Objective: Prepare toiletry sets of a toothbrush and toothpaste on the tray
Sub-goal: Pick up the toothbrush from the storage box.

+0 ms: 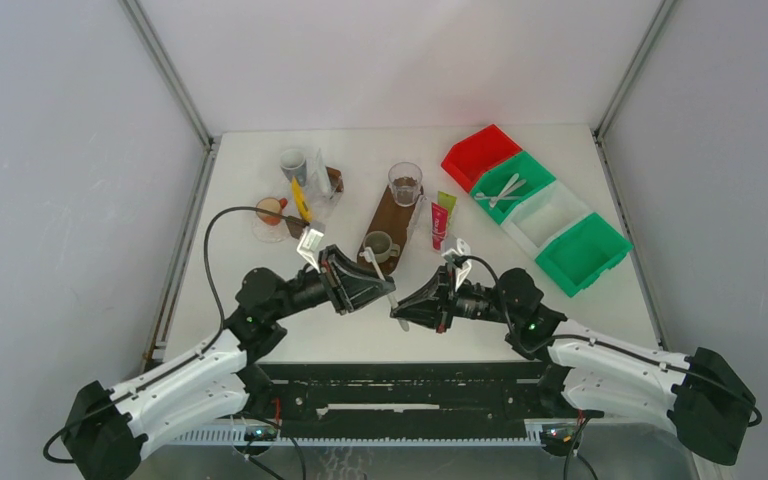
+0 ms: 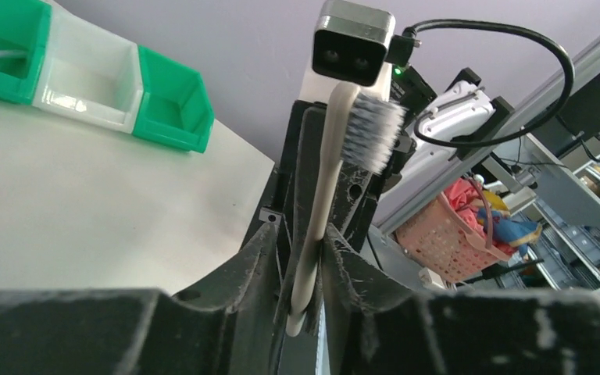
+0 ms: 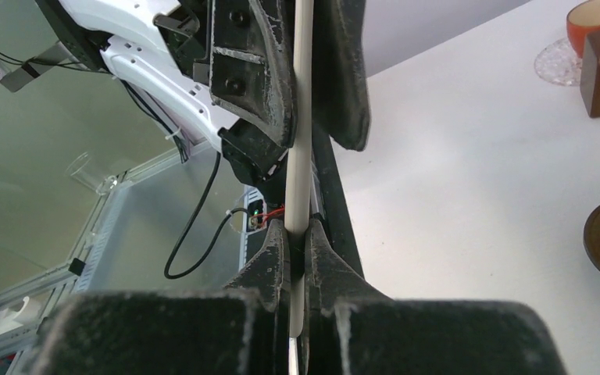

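Note:
A white toothbrush [image 1: 391, 299] hangs above the table's front middle, spanning both grippers. My right gripper [image 1: 401, 309] is shut on its handle [image 3: 300, 156]. My left gripper [image 1: 384, 289] straddles the same handle [image 2: 324, 195], its jaws slightly apart, with the grey-bristled head sticking up beyond its fingers. Behind them lies the brown oval tray [image 1: 388, 206]. To its right, on the table, are the pink-red toothpaste [image 1: 439, 226] and the lime green toothpaste [image 1: 446, 202].
The tray carries a mug [image 1: 381, 245] and a glass [image 1: 405, 183]. Red, green, white and green bins [image 1: 545, 215] line the back right; one green bin [image 1: 513, 185] holds white toothbrushes. At the back left are cups, a yellow item [image 1: 300, 200] and a red cup [image 1: 270, 210].

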{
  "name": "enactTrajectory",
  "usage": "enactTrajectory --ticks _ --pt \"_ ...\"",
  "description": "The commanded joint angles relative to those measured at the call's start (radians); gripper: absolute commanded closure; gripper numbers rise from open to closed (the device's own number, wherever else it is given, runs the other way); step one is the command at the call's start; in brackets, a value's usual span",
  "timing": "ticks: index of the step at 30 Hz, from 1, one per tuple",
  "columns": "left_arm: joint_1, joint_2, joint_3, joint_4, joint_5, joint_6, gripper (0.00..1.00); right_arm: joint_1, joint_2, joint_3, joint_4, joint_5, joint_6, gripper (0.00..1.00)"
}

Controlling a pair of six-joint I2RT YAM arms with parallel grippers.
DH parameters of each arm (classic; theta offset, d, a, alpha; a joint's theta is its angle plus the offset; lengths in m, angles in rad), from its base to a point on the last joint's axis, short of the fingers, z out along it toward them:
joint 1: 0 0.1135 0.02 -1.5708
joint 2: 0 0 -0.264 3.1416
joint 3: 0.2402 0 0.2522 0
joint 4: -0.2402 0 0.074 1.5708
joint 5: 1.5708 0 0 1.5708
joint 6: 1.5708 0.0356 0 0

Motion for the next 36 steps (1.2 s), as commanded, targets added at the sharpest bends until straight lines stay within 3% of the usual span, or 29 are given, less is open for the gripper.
enactTrajectory --ticks 1,4,7,12,14,17,18,22,25,30,36 --pt "0.011 -0.016 0.082 -0.037 0.073 0.033 0.72 -0.011 -0.021 0.019 0.017 -0.031 -0.03 1.0" --pt "0.011 -0.013 0.097 -0.053 0.079 0.046 0.78 -0.013 -0.009 0.019 0.024 -0.046 -0.028 1.0" --pt "0.012 -0.011 0.113 -0.067 0.08 0.053 0.66 -0.016 0.003 0.018 0.033 -0.061 -0.025 1.0" --pt "0.025 -0.015 0.125 -0.081 0.079 0.065 0.66 -0.021 0.006 0.019 0.029 -0.075 -0.025 1.0" --pt "0.031 -0.017 0.128 -0.082 0.09 0.067 0.76 -0.026 0.0 0.018 0.024 -0.076 -0.026 1.0" --pt "0.038 -0.021 0.128 -0.088 0.097 0.073 0.99 -0.031 -0.007 0.019 0.016 -0.079 -0.028 1.0" --pt "0.04 -0.023 0.125 -0.09 0.095 0.077 1.0 -0.033 -0.01 0.019 0.011 -0.08 -0.03 0.96" --pt "0.062 -0.057 0.12 -0.138 0.041 0.108 1.0 -0.047 -0.044 0.019 -0.046 -0.042 -0.053 0.53" --pt "0.094 -0.103 0.126 -0.213 -0.045 0.162 1.0 -0.067 -0.105 0.018 -0.127 0.009 -0.094 0.34" --pt "0.156 -0.168 0.128 -0.296 -0.197 0.234 1.0 -0.137 -0.213 0.003 -0.233 0.063 -0.131 0.29" --pt "0.202 -0.167 0.122 -0.243 -0.313 0.317 1.0 -0.258 -0.321 -0.072 -0.231 0.097 -0.102 0.29"
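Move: The toothbrush stands slanted, head forward and up, its middle about level with the left hand point between the part-open left fingers. From the left hand the grey mug is roughly 19 cm ahead, 2 cm left and 25 cm below; the pink toothpaste is some 25 cm ahead, 11 cm right and 26 cm below. From the right hand, still gripping the handle, the toothbrush's middle lies about 3 cm ahead, 1 cm left and 3 cm above. Left pinches the toothbrush near its head, right lets go; they part about 9 cm forward-left and 7 right-forward. ##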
